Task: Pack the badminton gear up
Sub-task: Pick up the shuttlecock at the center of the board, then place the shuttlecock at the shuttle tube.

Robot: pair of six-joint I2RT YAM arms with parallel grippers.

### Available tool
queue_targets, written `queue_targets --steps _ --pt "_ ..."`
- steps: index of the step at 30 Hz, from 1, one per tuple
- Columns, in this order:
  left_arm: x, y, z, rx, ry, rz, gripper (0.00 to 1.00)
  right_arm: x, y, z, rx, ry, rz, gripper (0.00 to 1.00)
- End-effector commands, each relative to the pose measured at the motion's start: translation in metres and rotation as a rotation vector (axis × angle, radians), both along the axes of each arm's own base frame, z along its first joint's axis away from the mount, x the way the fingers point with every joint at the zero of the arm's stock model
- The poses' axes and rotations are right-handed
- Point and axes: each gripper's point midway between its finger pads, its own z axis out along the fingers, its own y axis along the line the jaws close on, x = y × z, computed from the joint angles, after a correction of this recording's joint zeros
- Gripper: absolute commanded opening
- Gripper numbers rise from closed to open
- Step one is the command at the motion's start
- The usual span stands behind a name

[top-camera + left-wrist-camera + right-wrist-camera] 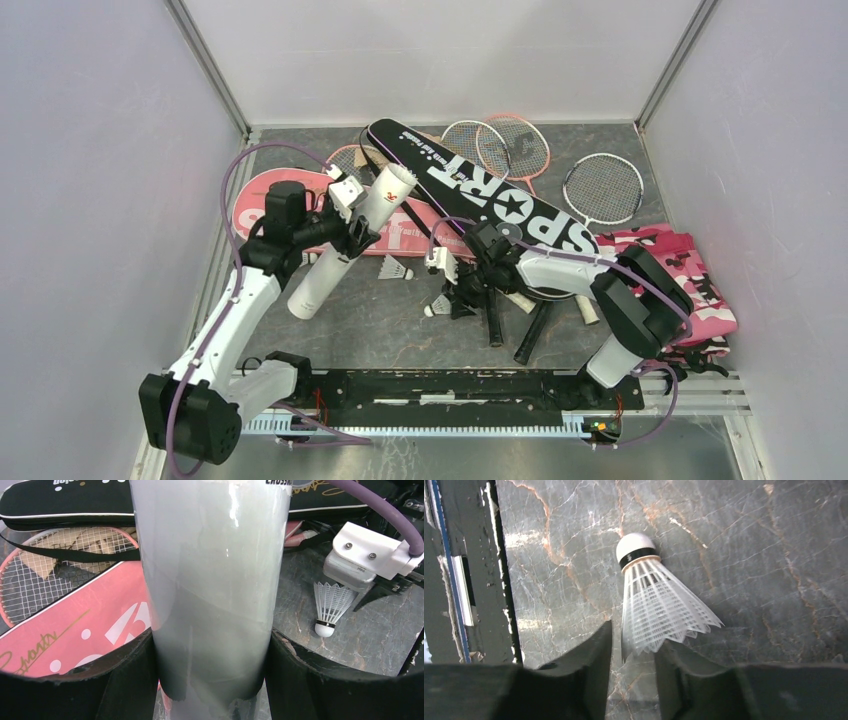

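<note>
My left gripper (352,232) (212,645) is shut on the long white tube (350,250) (215,580) and holds it tilted, with its open mouth up and away. My right gripper (452,298) (634,645) is low over the table. Its fingers stand a little apart around the skirt edge of a white shuttlecock (437,307) (654,605) lying cork-away. The skirt touches the right finger; the left finger is clear of it. A second shuttlecock (397,269) (330,607) lies between the arms. A black "SPORT" cover (490,190) and a pink cover (270,195) lie behind.
Several rackets (603,188) lie at the back, some under the covers, and their black handles (535,330) reach toward the near rail by my right arm. A pink camouflage cloth (690,280) is bunched at the right wall. Walls enclose the table on three sides.
</note>
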Motion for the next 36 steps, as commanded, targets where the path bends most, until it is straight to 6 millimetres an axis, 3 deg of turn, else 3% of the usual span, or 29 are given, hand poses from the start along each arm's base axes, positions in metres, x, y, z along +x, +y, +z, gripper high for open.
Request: queue_targets --steps 1,8,13,19,24,29,32,36 --pt "0.007 0.002 0.028 -0.028 -0.094 0.021 0.40 0.024 0.021 0.019 0.056 -0.063 -0.032 0.36" --pt "0.005 0.004 0.025 -0.004 -0.107 0.013 0.40 0.036 0.027 0.040 0.081 -0.126 -0.006 0.01" --pt "0.002 0.003 0.018 0.027 -0.110 -0.029 0.40 0.036 0.020 0.067 0.107 -0.203 0.049 0.00" --pt "-0.014 0.000 0.009 0.101 -0.109 -0.153 0.41 0.042 -0.005 0.118 0.129 -0.332 0.071 0.00" --pt "-0.029 0.009 -0.003 0.210 -0.082 -0.224 0.41 0.054 -0.029 0.181 0.135 -0.496 0.023 0.00" --pt "-0.042 0.011 -0.010 0.244 -0.062 -0.277 0.41 0.058 -0.034 0.253 0.192 -0.631 -0.018 0.00" --pt "-0.049 0.007 -0.010 0.235 -0.045 -0.308 0.41 0.062 -0.034 0.274 0.200 -0.654 -0.031 0.00" --pt "-0.055 0.001 -0.008 0.220 -0.036 -0.331 0.40 0.066 -0.029 0.282 0.204 -0.657 -0.028 0.00"
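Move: The center shuttlecock lies just off the right fingertips, its skirt already reaching them: its middle is about 3 cm left, 1 cm forward and 1 cm lower. The other shuttlecock is some 9 cm forward and 15 cm left. The black racket handle is level, 9 cm to the right. The held tube's middle is about 12 cm forward, 18 cm left and 18 cm higher. From the left hand the center shuttlecock is 11 cm back, 16 cm right and 20 cm below. Forward and slightly left, the right hand eases in about 3 cm while its half-open fingers shut on the shuttlecock's skirt, then it climbs fast to some 28 cm, drifting farther forward and back to the right as the wrist tilts the fingers up and forward about 40 degrees. The left hand, still gripping the tube, later draws about 5 cm back and 3 cm down, turning clockwise and tipping the mouth lower. ##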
